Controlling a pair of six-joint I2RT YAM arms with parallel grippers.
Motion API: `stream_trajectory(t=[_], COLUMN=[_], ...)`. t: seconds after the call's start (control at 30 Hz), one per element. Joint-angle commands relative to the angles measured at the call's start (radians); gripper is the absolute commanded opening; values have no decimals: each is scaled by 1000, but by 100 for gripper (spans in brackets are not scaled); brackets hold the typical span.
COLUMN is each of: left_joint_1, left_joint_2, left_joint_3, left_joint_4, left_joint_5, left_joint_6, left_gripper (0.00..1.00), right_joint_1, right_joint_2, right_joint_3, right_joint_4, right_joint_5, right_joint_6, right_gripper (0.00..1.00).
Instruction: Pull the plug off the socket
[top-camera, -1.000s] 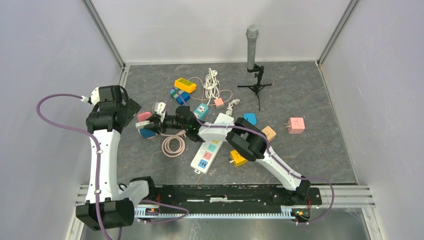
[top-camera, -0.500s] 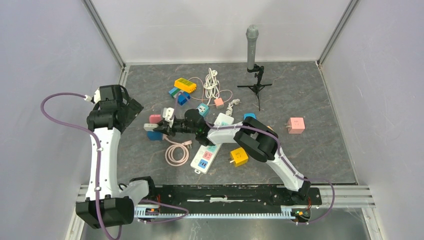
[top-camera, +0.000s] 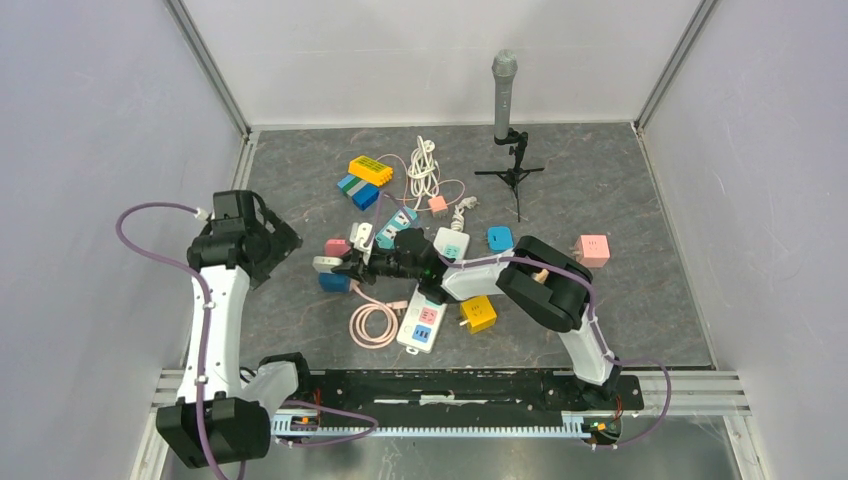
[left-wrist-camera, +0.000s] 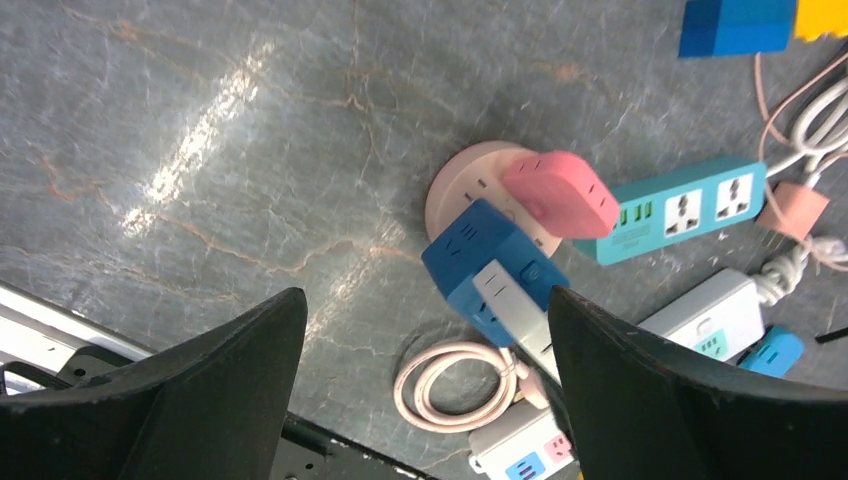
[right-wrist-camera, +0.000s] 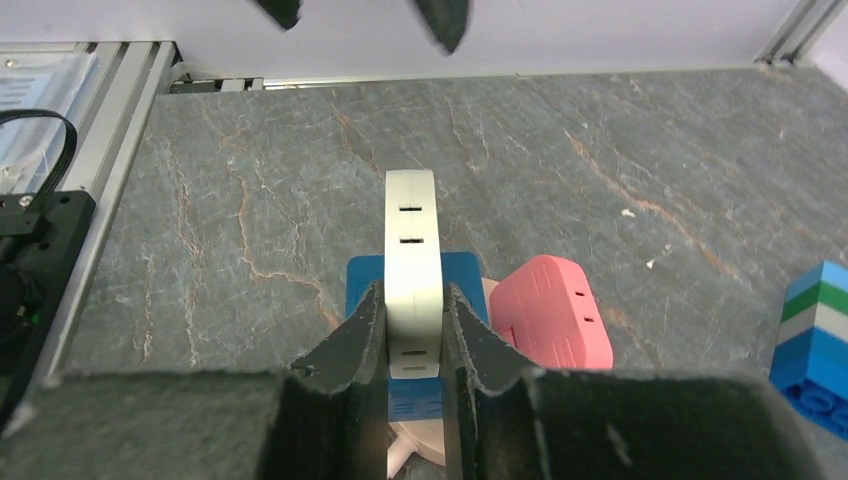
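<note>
A white plug (right-wrist-camera: 411, 240) stands edge-up on a blue adapter (right-wrist-camera: 365, 282), which sits on a round pale-pink socket (left-wrist-camera: 468, 185). A pink plug (right-wrist-camera: 550, 305) sits on the same socket beside it. My right gripper (right-wrist-camera: 412, 300) is shut on the white plug, one finger on each flat side. In the top view the white plug (top-camera: 326, 264) is at the tip of the right gripper (top-camera: 346, 267), left of centre. My left gripper (left-wrist-camera: 422, 300) hangs open above the mat just left of the cluster, holding nothing.
A coiled pink cable (top-camera: 375, 322), a white power strip (top-camera: 425, 320) and a yellow adapter (top-camera: 478, 313) lie near the right arm. A teal strip (top-camera: 400, 222), coloured blocks (top-camera: 364, 180), white cord (top-camera: 425, 165) and microphone stand (top-camera: 505, 110) are behind. A pink cube (top-camera: 592, 250) lies right.
The right gripper has shut on the white plug and drawn the whole socket cluster right and nearer. The pink cable coil shifted with it. The left arm swung right after it, still open.
</note>
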Motion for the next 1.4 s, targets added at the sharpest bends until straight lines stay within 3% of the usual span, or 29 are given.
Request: stream_trajectory(t=[0.0,0.2,0.43,0.73,1.0,1.37], left_joint_1=[5,5,5,4,4,2], left_joint_2=[-69,-124,-158,-159,-108,-94], left_joint_3=[-66,-148,-212,-400,-434,-473], left_joint_4=[27,35,58,307,391,373], left_joint_5=[90,152,230,498,470,436], left_joint_6=[68,69,44,-73,-66,-48], left_gripper=[94,84,72,65,63,57], right_joint_1=[-6,-10,-55,-83,-91,-128], right_joint_2=[-65,-73,-20,10,30,48], right_joint_3=[28,25,19,57,64,102], right_joint_4=[-113,-146,-61,-67,-61,-14], right_joint_5=[59,102,-15,-30,-30,-53], right_joint_6=[89,202,440,576,667,792], right_gripper=[0,0,0,0,0,0])
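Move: The right hand already grips the white plug, its middle about 2 cm left of the fingers; the blue plug sits straight under it, some 6 cm below that hand, with the pink plug 7 cm farther out than the blue. From the raised left hand the blue plug lies level, about 10 cm to the right and 11 cm down. The pink cable coil lies roughly 8 cm back and 18 cm right of the left hand, 17 cm down. The left hand swings down and right about 8 cm each way towards the blue plug, drifting slightly back, while its wrist leans so the fingers swing to the right and the gap narrows from wide open to just over half, tips ending close by the near side of the blue plug. Meanwhile the right hand keeps its pinch on the white plug and rolls about its finger line by some 40 degrees, top going forward, easing forward and a little right. ##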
